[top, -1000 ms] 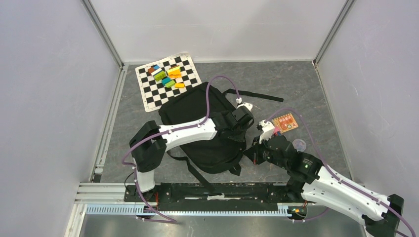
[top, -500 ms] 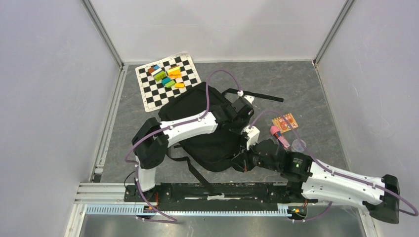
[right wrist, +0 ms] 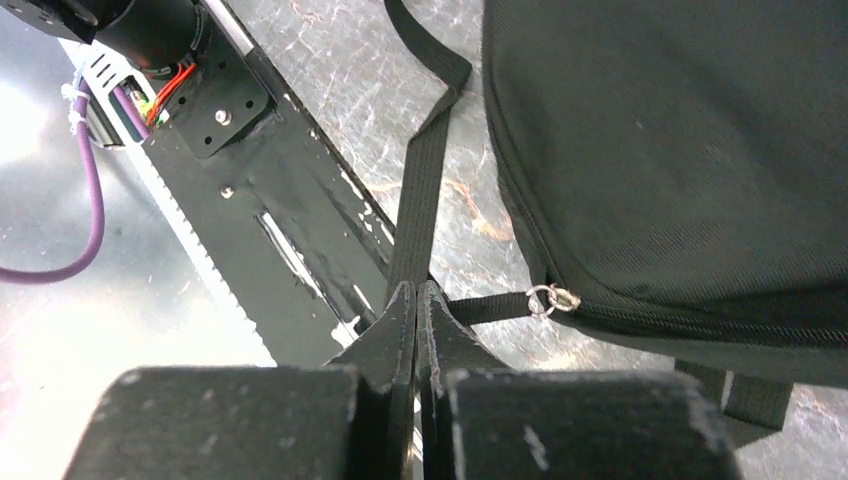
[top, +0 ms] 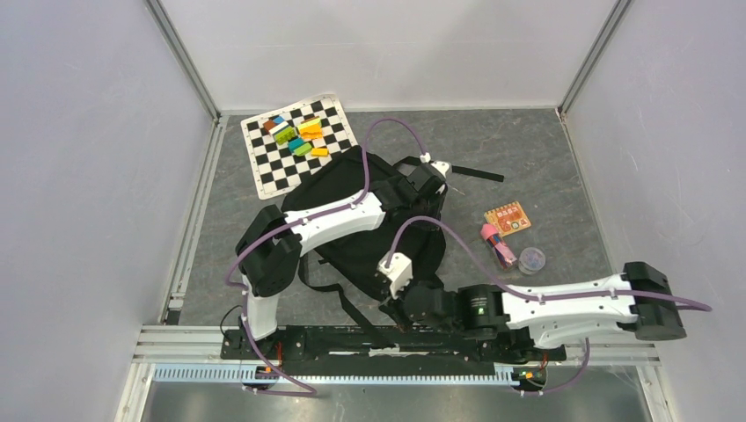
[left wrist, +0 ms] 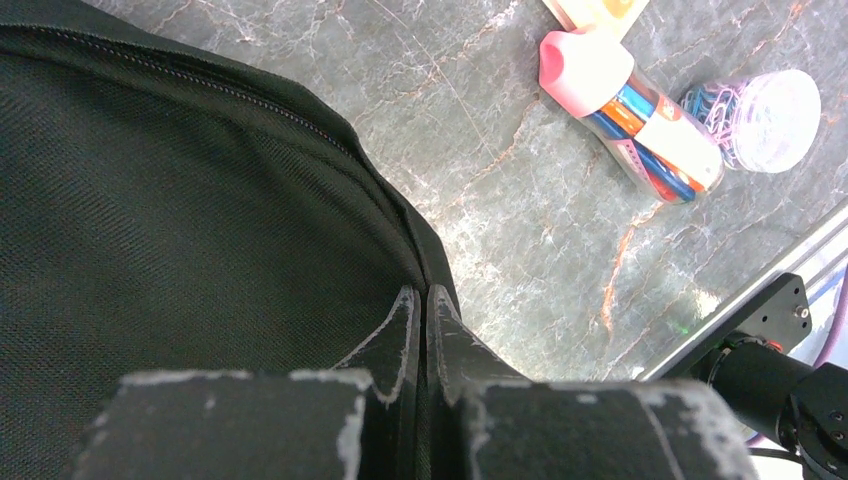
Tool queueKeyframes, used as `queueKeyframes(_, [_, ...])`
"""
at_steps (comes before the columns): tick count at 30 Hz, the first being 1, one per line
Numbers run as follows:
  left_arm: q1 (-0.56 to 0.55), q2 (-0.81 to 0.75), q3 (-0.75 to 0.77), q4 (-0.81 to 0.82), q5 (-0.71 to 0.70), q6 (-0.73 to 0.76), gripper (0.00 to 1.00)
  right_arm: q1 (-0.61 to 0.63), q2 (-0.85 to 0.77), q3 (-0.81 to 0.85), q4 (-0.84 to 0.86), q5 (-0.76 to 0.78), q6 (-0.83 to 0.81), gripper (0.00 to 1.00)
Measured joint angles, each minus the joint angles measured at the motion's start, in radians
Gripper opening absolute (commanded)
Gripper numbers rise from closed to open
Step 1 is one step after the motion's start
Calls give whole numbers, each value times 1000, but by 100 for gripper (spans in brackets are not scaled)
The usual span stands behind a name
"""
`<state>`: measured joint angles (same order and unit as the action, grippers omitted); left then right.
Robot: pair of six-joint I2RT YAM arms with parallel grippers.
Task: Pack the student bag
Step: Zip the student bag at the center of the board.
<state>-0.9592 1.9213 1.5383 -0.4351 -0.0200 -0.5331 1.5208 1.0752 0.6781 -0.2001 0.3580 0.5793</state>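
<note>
The student bag (top: 330, 189), a big black backpack, lies mid-table with my left arm stretched across it. My left gripper (top: 429, 186) is at the bag's far right edge. In the left wrist view its jaws (left wrist: 422, 292) are shut, pinching the rim seam of the bag (left wrist: 180, 200). My right gripper (top: 385, 306) reaches left along the bag's near edge. In the right wrist view it (right wrist: 417, 288) is shut on a short black zipper pull strap (right wrist: 490, 307). A small metal ring joins that strap to the partly open zip of the bag (right wrist: 680, 150).
A chessboard mat (top: 264, 171) with several coloured blocks lies at the far left. An orange card (top: 508, 217), a pink-capped tube of pens (top: 497, 246) and a small jar of paper clips (top: 531, 259) lie right of the bag. A long shoulder strap (right wrist: 425, 170) trails toward the black base rail (top: 352, 338).
My right arm swung left along the bag's near edge, uncovering the pen tube. My left gripper moved toward the far side with the bag's edge. Both stayed shut.
</note>
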Motion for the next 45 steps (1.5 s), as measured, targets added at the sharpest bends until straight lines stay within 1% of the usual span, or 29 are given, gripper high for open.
queueKeyframes(6, [0, 0, 0, 11, -12, 0, 2, 35, 144, 71, 85, 80, -43, 0])
queueKeyframes(10, [0, 0, 0, 23, -25, 0, 2, 35, 204, 143, 92, 120, -84, 0])
queueKeyframes(11, [0, 0, 0, 26, -27, 0, 4, 35, 213, 163, 91, 134, -97, 0])
queueKeyframes(12, [1, -1, -1, 31, -30, 3, 13, 35, 216, 175, 90, 144, -108, 0])
queueKeyframes(13, [2, -2, -3, 37, -30, 8, 29, 35, 216, 183, 87, 152, -116, 2])
queueKeyframes(14, [3, -7, -12, 50, -31, 14, 44, 35, 216, 192, 82, 160, -125, 10])
queueKeyframes(15, [5, -16, -23, 63, -30, 26, 61, 35, 216, 200, 77, 161, -130, 24])
queueKeyframes(16, [8, -25, -32, 85, -32, 41, 72, 35, 216, 207, 77, 158, -133, 34])
queueKeyframes(17, [13, -35, -40, 108, -33, 54, 81, 37, 216, 217, 80, 149, -131, 42])
queueKeyframes(19, [27, -66, -51, 137, -44, 77, 94, 49, 205, 238, 90, 146, -133, 55])
queueKeyframes(20, [34, -89, -59, 146, -56, 83, 99, 51, 190, 240, 93, 147, -130, 61])
queueKeyframes(24, [68, -228, -125, 165, -92, 97, 100, 56, 80, 219, 87, 169, -128, 75])
queueKeyframes(27, [110, -370, -224, 176, -114, 95, 100, 40, -44, 153, 55, 196, -106, 82])
queueKeyframes(30, [144, -500, -326, 167, -142, 94, 100, -31, -126, 101, -9, 208, -85, 91])
queueKeyframes(32, [150, -601, -415, 148, -150, 89, 100, -130, -176, 68, -72, 200, -78, 98])
queueKeyframes(35, [143, -721, -505, 82, -124, 78, 97, -287, -227, 42, -150, 199, -79, 98])
queueKeyframes(38, [123, -819, -557, -34, -76, 45, 96, -445, -244, 24, -194, 184, -86, 98])
queueKeyframes(41, [79, -883, -575, -155, -42, -12, 97, -566, -221, 3, -203, 145, -95, 98])
queueKeyframes(45, [38, -988, -631, -233, 50, -132, 97, -669, -177, -41, -179, 63, -98, 98])
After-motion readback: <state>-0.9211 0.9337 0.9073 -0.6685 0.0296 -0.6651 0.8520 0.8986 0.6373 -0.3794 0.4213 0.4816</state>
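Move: The student bag's zip slider sits about 5 cm ahead and 2 cm right of the right hand, slightly lower, with its ribbon in those fingers; the bag's middle is some 17 cm ahead and 4 cm left. From the left hand, which pinches the bag's right rim, the bag's middle lies about 18 cm left and 4 cm back, the slider 12 cm left and 18 cm back, the pen bottle 13 cm right and 8 cm back. The zip's ribbon, still pinched, is drawn about 5 cm left with a slight rise before the right fingers open and let go; the right hand lifts, then swings right and forward to the bag's right edge. Opening too, the left hand releases the rim, rises some 11 cm and sweeps left and back over the bag towards the slider, ending wide open. ##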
